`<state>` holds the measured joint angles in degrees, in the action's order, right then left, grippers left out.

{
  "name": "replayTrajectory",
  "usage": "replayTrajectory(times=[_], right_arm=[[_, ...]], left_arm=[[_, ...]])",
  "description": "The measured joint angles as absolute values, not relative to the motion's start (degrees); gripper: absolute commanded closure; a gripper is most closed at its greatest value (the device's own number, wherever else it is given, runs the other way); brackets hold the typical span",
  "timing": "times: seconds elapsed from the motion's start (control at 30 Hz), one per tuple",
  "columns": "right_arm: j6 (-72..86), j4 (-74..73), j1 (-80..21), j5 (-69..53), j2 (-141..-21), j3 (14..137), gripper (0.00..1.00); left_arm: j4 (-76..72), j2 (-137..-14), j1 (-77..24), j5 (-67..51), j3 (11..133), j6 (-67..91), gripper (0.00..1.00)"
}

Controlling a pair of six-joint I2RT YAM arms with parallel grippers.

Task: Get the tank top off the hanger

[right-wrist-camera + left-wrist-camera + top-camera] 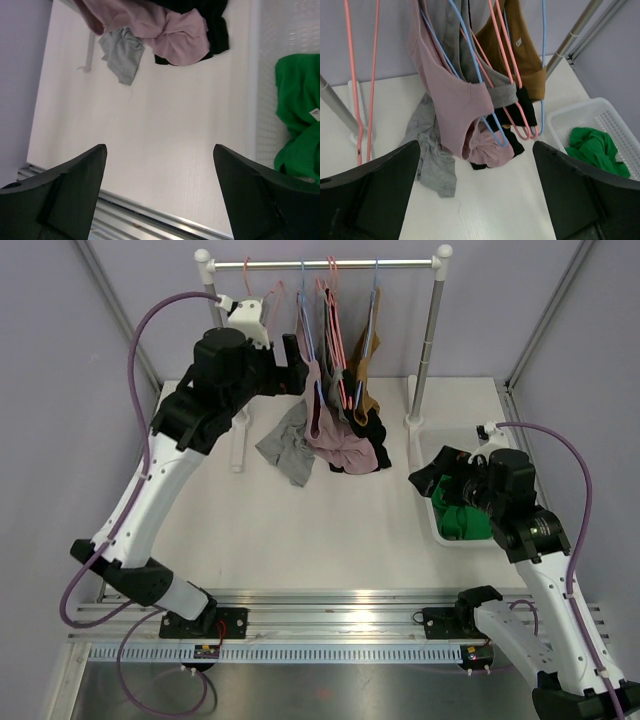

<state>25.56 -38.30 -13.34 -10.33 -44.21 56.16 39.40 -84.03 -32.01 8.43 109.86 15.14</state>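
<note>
Several tank tops hang on hangers from a rail. A pink tank top hangs on a blue hanger, its lower end bunched on the table. A grey top, a black top and a mustard top hang beside it on pink and blue hangers. My left gripper is open and empty, raised just left of the hanging clothes. My right gripper is open and empty, above the table beside the basket.
A white basket at the right holds a green garment, also in the right wrist view. An empty pink hanger hangs at the left. The rack's posts stand on the table's far half.
</note>
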Motion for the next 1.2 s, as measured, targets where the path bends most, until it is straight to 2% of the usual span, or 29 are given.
replayTrajectory(times=[0.2,0.33,0.37,0.47,0.5,0.6,0.63,0.7,0.73,0.9,1.2], right_arm=[[27.33,-37.52,-13.34,-16.75,-40.99,55.77,0.08],[27.70,-37.52,-13.34,-19.18,-38.98,55.77,0.07],[27.68,-37.54,-13.34,-19.46,-38.44,55.77,0.08],[27.57,-37.56,-13.34,-20.38,-36.56,55.77,0.08],[27.42,-37.60,-13.34,-20.64,-35.86,55.79,0.07],[26.92,-38.00,-13.34,-21.12,-34.37,56.23,0.08],[26.74,-38.13,-13.34,-21.34,-34.06,56.53,0.08],[26.30,-38.33,-13.34,-22.02,-33.78,57.01,0.08],[26.09,-38.37,-13.34,-22.15,-33.63,57.08,0.08],[25.23,-38.92,-13.34,-22.26,-33.54,57.10,0.08],[24.60,-38.92,-13.34,-23.55,-33.28,57.10,0.08]], left_arm=[[37.30,-94.37,-32.42,12.08,119.35,14.55,0.02],[35.31,-100.62,-32.47,15.57,124.90,13.28,0.06],[34.79,-101.93,-32.47,16.34,125.67,12.84,0.12],[33.43,-105.73,-32.47,18.31,127.79,11.55,0.17],[33.26,-107.31,-32.47,18.94,128.92,11.05,0.24],[33.19,-110.76,-32.47,20.32,131.26,9.91,0.31],[33.26,-111.74,-32.47,20.71,132.05,9.52,0.41],[33.32,-113.60,-32.45,21.37,133.60,9.10,0.48],[33.34,-114.26,-32.45,21.54,133.97,8.95,0.57],[33.41,-114.93,-31.99,21.74,134.23,8.47,0.70],[33.78,-115.55,-29.23,20.80,135.02,9.08,0.72]])
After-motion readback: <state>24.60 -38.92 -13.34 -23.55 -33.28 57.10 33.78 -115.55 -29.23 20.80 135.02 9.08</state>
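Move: The pink tank top's light blue hanger hangs about 18 cm ahead of the left hand, 3 cm to its right and roughly 4 cm lower. The emptied pink hanger is some 15 cm ahead and 5 cm left; the grey tank top stands just right of the blue hanger, about 8 cm to the hand's right and 19 cm out. From the right hand the blue hanger is about 30 cm ahead, 27 cm left and 13 cm higher. The left fingers, wide open at first, close most of the way and pinch the near lower end of the blue hanger with the pink cloth on it. The hand reaches forward about 16 cm, first level, then sinking some 5 cm, yawing slightly counter-clockwise, and edges left at the end. The right hand, open, draws back and up about 5 cm each, then waits. ##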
